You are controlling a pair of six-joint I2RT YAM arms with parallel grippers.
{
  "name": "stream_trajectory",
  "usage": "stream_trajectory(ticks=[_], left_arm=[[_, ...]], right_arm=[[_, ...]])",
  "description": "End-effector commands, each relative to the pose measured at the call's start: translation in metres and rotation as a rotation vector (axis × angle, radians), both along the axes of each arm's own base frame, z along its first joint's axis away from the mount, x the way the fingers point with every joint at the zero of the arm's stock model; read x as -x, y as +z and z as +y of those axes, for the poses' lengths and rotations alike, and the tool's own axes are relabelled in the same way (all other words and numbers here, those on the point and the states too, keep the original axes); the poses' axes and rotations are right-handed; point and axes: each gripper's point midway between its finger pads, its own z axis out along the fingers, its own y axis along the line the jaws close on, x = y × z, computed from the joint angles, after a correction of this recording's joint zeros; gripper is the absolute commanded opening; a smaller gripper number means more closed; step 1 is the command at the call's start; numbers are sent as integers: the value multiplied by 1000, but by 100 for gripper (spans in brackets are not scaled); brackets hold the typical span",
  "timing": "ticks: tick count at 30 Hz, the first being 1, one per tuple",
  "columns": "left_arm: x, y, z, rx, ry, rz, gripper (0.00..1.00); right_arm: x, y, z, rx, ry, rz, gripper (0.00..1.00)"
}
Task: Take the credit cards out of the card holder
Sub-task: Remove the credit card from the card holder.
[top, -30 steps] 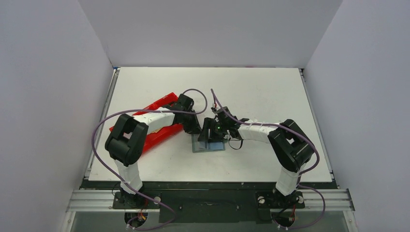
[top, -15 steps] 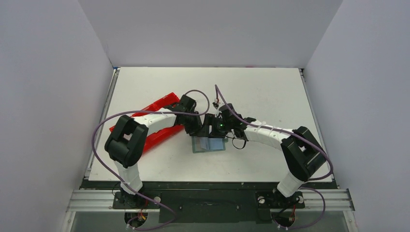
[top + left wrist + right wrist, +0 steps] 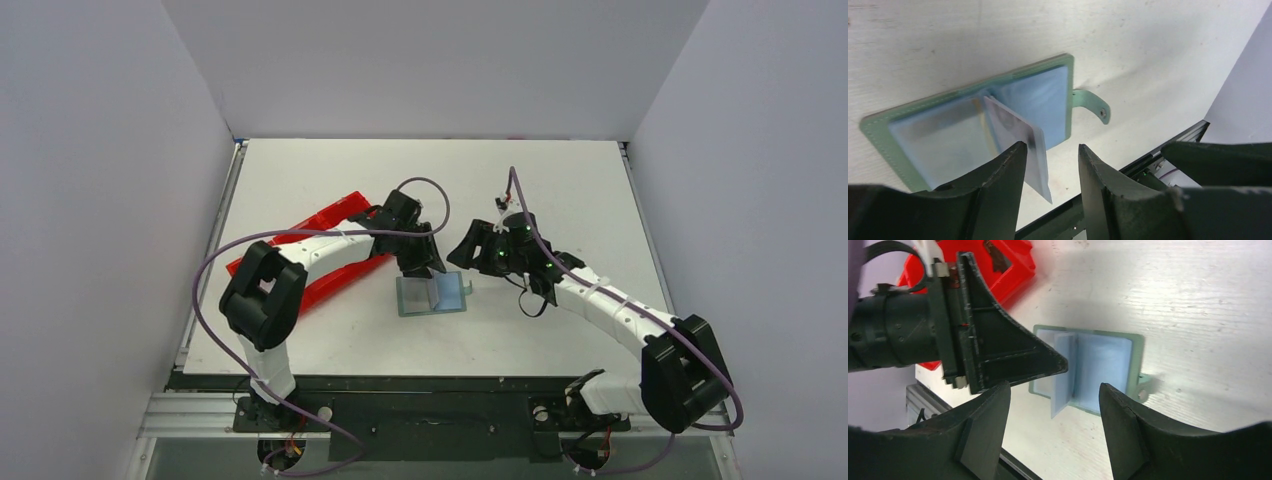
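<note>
The card holder [image 3: 432, 297] lies open and flat on the white table, grey-green with pale blue sleeves inside. Its small tab [image 3: 1093, 103] points right. One thin pale leaf [image 3: 1020, 137] stands upright from the fold. The credit cards cannot be told apart from the sleeves. My left gripper [image 3: 430, 266] hovers just behind the holder. It is open [image 3: 1050, 157], the upright leaf beside one finger but not pinched. My right gripper [image 3: 465, 255] hangs to the right of the holder [image 3: 1105, 362], open [image 3: 1053, 392] with nothing between its fingers.
A red three-compartment tray [image 3: 318, 283] lies at an angle on the left, partly under my left arm. It also shows in the right wrist view [image 3: 1010, 267] behind the left gripper [image 3: 998, 357]. The table's near edge [image 3: 430, 375] lies well in front of the holder.
The left gripper has opened and shifted slightly right. The right arm has pulled back to the right, off the holder, which now lies uncovered with one leaf standing up.
</note>
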Motion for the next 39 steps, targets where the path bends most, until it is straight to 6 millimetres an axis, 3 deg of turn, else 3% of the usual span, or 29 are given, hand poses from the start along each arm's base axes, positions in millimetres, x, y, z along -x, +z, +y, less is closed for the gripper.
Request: stream_trajectory(ticks=[1, 6, 11, 16, 19, 24, 30, 39], left_arm=[[-5, 22, -24, 54, -42, -43, 41], [-4, 14, -36, 54, -68, -33, 42], [-4, 13, -37, 51, -78, -33, 43], [-12, 22, -16, 18, -27, -72, 43], [-15, 25, 3, 4, 0, -85, 43], [-12, 17, 28, 1, 28, -64, 43], [-3, 9, 27, 50, -6, -39, 42], [3, -7, 21, 89, -33, -9, 34]], right_arm=[[-6, -4, -24, 44, -106, -7, 61], [-7, -9, -36, 113, -135, 13, 59], [-6, -16, -35, 133, -125, 36, 51], [-1, -22, -25, 208, -77, 40, 46], [5, -20, -8, 244, -22, 33, 44], [6, -38, 8, 323, 5, 68, 35], [2, -62, 12, 388, 5, 120, 25], [4, -92, 0, 473, -29, 179, 11]])
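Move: The holder's upright page, the one with the credit card, is roughly 4 cm back and 1 cm right of the left hand point, its middle some 3 cm below. From the left hand, the right sleeve lies 4 cm right and 4 cm back, the left sleeve 5 cm left and 5 cm back, both about 6 cm down. From the right hand the upright page is about 5 cm left, 4 cm back and 10 cm lower, the strap 1 cm right, 4 cm back, 12 cm down. Nudge the left gripper about 3 cm right against the upright page to tip it rightwards, then swing it some 6 cm back left, clear of the right sleeve, fingers staying part open. Let the right gripper give way to the right, then return left and sink about 10 cm over the page, rolling its left side down some 25 degrees and closing nearly shut. ##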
